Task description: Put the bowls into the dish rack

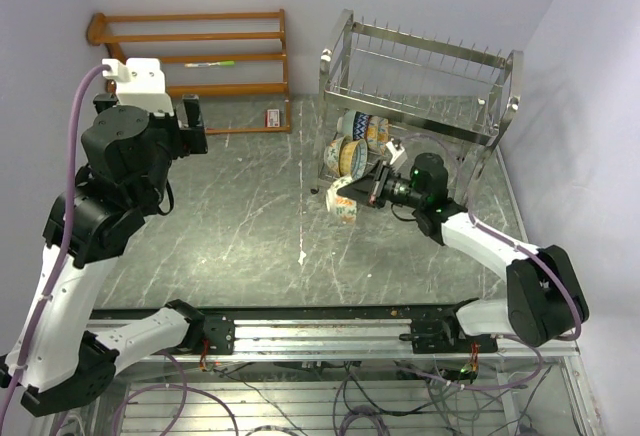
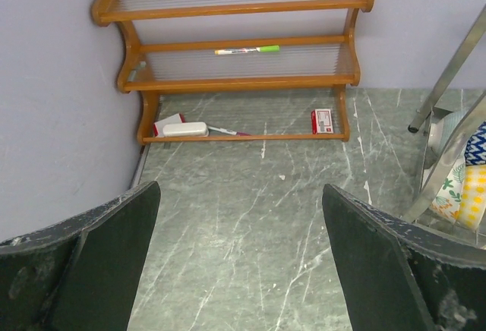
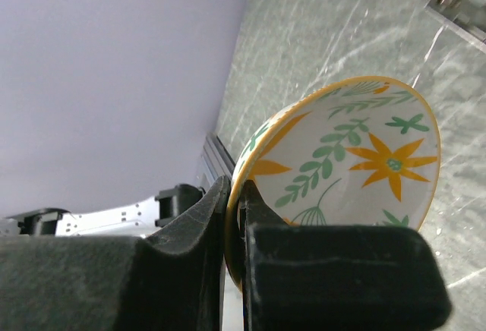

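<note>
My right gripper [image 1: 352,194] is shut on the rim of a cream bowl [image 3: 349,156] painted with orange flowers and green leaves. In the top view this bowl [image 1: 343,201] hangs tilted just in front of the silver dish rack's left end, above the table. Several other bowls [image 1: 358,146] stand on edge in the rack's lower tier; at least three of them show at the right edge of the left wrist view [image 2: 467,187]. My left gripper [image 2: 239,270] is open and empty, held high at the far left, pointing toward the wooden shelf.
A brown wooden slatted shelf [image 1: 200,56] stands at the back left, with a green-capped pen [image 2: 247,50] on its middle tier and a small red box [image 2: 322,121] and a white eraser [image 2: 182,129] at its bottom. Walls close in on both sides.
</note>
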You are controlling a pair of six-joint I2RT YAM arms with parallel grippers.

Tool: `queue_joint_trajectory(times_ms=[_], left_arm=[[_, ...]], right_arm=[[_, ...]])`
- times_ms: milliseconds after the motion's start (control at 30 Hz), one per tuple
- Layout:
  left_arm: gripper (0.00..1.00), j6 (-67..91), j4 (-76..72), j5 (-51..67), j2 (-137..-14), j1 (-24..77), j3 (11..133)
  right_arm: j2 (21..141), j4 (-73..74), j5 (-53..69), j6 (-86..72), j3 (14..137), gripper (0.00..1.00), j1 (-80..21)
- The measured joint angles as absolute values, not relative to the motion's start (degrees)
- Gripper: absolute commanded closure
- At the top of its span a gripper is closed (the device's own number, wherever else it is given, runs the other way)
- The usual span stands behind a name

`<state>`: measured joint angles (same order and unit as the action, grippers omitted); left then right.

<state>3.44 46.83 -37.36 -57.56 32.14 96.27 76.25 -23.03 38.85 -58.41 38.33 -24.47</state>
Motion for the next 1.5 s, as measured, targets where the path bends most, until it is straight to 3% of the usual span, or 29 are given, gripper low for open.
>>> queue_joint_trajectory(times_ms=[367,867,1500], left_arm=[[0.01,2.33,45.19,-36.71,-58.54,32.14,96.27],[0.01,0.47,43.94,-36.64,-60.16,32.14,96.25],[0.01,-2.07,41.78,-34.61,-63.24,32.14,94.7]], right_arm=[[81.38,-34.61,40.99,-65.65,38.48,1.0,-12.19],[91.13,-43.75,36.45,-68.73,43.51,1.0,-8.36],[99.26,-55.16,29.76,-73.97,39.9,1.0,-8.08]])
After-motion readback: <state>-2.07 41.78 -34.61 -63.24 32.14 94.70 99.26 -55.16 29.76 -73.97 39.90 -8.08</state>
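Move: The bowl already pinched at its rim is bound for the open place in the lower rack, just right of the yellow-rimmed bowl: about 13 cm ahead of the right hand, 5 cm right and 8 cm lower. The yellow-rimmed bowl is some 13 cm ahead and 2 cm left, the leaf-patterned bowl 14 cm ahead and 7 cm left; the blue zigzag bowl stands about 24 cm ahead and 1 cm right. From the left hand, that open place is roughly 15 cm ahead, 48 cm right and 33 cm lower. Keep the right gripper shut on the bowl's rim and carry it forward about 15 cm and right some 9 cm, in over the lower rack beside the yellow-rimmed bowl, turning the hand about 25 degrees clockwise as you go. Finish by sinking about 3 cm towards the open place. Meanwhile ease the empty left gripper a few centimetres forward and right, fingers open. ##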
